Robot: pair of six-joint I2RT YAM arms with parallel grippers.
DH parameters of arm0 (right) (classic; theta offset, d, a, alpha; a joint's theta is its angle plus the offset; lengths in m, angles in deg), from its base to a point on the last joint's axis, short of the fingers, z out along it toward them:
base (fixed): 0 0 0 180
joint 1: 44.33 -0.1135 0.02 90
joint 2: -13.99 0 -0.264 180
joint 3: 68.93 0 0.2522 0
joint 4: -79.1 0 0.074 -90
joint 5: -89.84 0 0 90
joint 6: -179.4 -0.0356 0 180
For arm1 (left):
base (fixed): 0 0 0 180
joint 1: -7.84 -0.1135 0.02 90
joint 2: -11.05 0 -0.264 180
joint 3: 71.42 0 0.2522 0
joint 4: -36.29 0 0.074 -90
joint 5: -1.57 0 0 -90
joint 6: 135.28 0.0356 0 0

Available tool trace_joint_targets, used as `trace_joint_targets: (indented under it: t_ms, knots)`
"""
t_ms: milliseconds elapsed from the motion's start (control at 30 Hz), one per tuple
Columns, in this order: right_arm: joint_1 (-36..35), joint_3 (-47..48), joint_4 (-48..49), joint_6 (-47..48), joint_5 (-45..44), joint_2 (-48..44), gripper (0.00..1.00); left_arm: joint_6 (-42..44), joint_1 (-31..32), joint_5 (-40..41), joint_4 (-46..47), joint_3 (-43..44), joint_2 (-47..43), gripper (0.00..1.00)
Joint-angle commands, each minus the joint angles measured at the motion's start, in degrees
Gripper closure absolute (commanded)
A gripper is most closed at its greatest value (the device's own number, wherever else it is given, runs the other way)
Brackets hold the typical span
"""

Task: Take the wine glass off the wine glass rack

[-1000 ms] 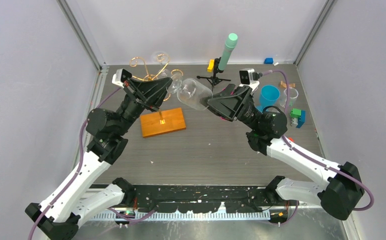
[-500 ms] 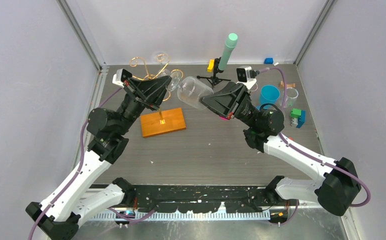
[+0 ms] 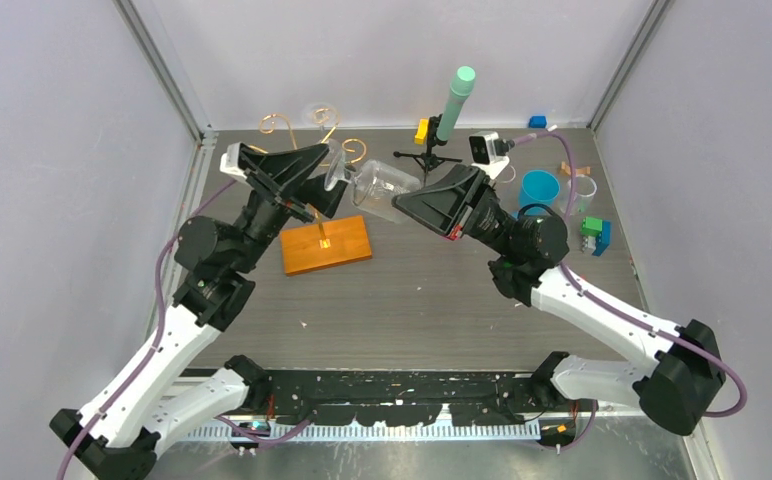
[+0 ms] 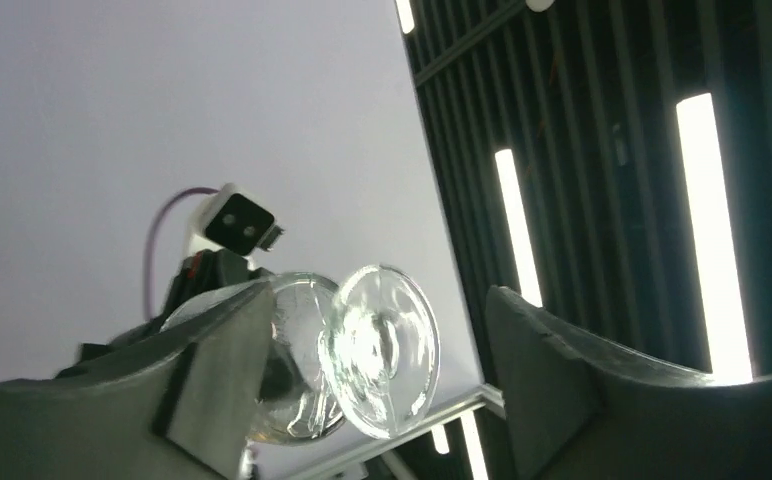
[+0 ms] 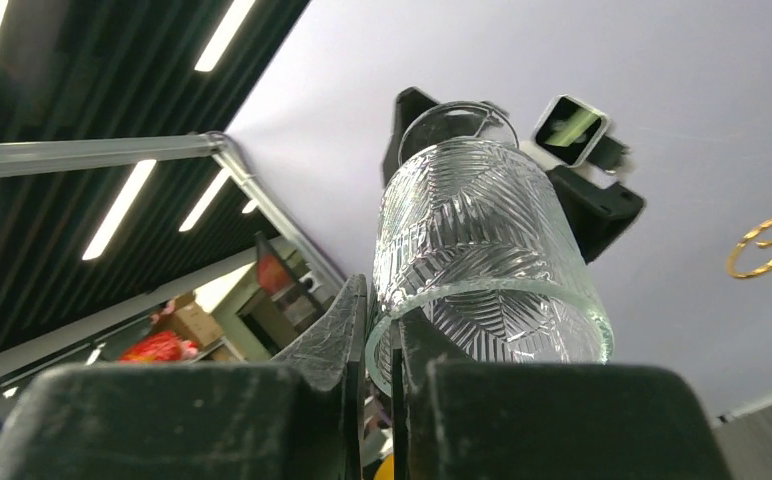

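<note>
The clear wine glass (image 3: 382,188) hangs sideways in the air between my two arms, off the rack. My right gripper (image 3: 400,205) is shut on the rim of its ribbed bowl (image 5: 482,250), one finger inside and one outside. My left gripper (image 3: 330,176) stands open around the glass's round foot (image 4: 384,350), with a gap on both sides of the foot. The wine glass rack is a gold scroll stand (image 3: 284,126) on an orange-brown wooden base (image 3: 342,248), just behind and below the left gripper. One gold curl (image 5: 767,245) shows in the right wrist view.
A black tripod with a mint-green cylinder (image 3: 454,98) stands right behind the glass. A yellow block (image 3: 421,130) sits beside it. A blue cup (image 3: 540,190), a clear cup (image 3: 583,190) and green and blue blocks (image 3: 594,232) are at the right.
My left gripper has opened and let go of the glass near its foot. My right gripper has closed on the bowl's rim and the glass has shifted slightly left.
</note>
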Motion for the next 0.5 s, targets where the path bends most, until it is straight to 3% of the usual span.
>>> trace_joint_targets:
  t_ms: [0, 67, 167, 233, 300, 467]
  knots:
    - [-0.2, 1.9, -9.9, 8.6, -5.5, -8.8, 1.00, 11.4, -0.1, 1.9, -4.8, 1.8, -4.3, 0.10]
    - [-0.3, 3.0, -17.9, 12.0, -7.0, -11.8, 1.00, 18.1, -0.1, 0.9, -6.6, 3.0, -5.2, 0.03]
    - [-0.3, 5.4, -27.9, 17.1, -7.3, -15.5, 1.00, 31.0, -0.1, -5.5, -8.5, 6.8, -5.7, 0.00]
    - [-0.3, 7.2, -36.2, 20.4, -9.0, -18.2, 1.00, 40.5, -0.1, -10.1, -16.2, 12.0, -5.5, 0.00]
    - [-0.3, 10.4, -52.1, 24.2, -11.9, -20.1, 1.00, 50.7, -0.1, -12.4, -26.4, 17.9, -4.8, 0.00]
    - [-0.3, 19.6, -80.0, 32.9, -19.2, -19.5, 1.00, 66.9, -0.1, -7.3, -41.9, 25.1, -4.5, 0.00]
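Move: The clear wine glass's middle is about 5 cm to the left gripper's right, 2 cm back and level with it, its foot between the opening fingers. From the left gripper, the rack's hub is 12 cm ahead, 8 cm left, 18 cm lower. The right gripper holds the glass by the rim. From the right gripper, the pink goblet stands some 19 cm ahead, 13 cm right, 44 cm down; the blue goblet 21 cm ahead, 29 cm right, 42 cm down. Open the left gripper the rest of the way and draw it back off the glass's foot about 6 cm, rising only in the second half and rolling so that its left side comes up. Keep the right gripper pinched on the rim and carry the glass about 5 cm right, away from the left gripper, swinging the fingers clockwise and dipping them. ##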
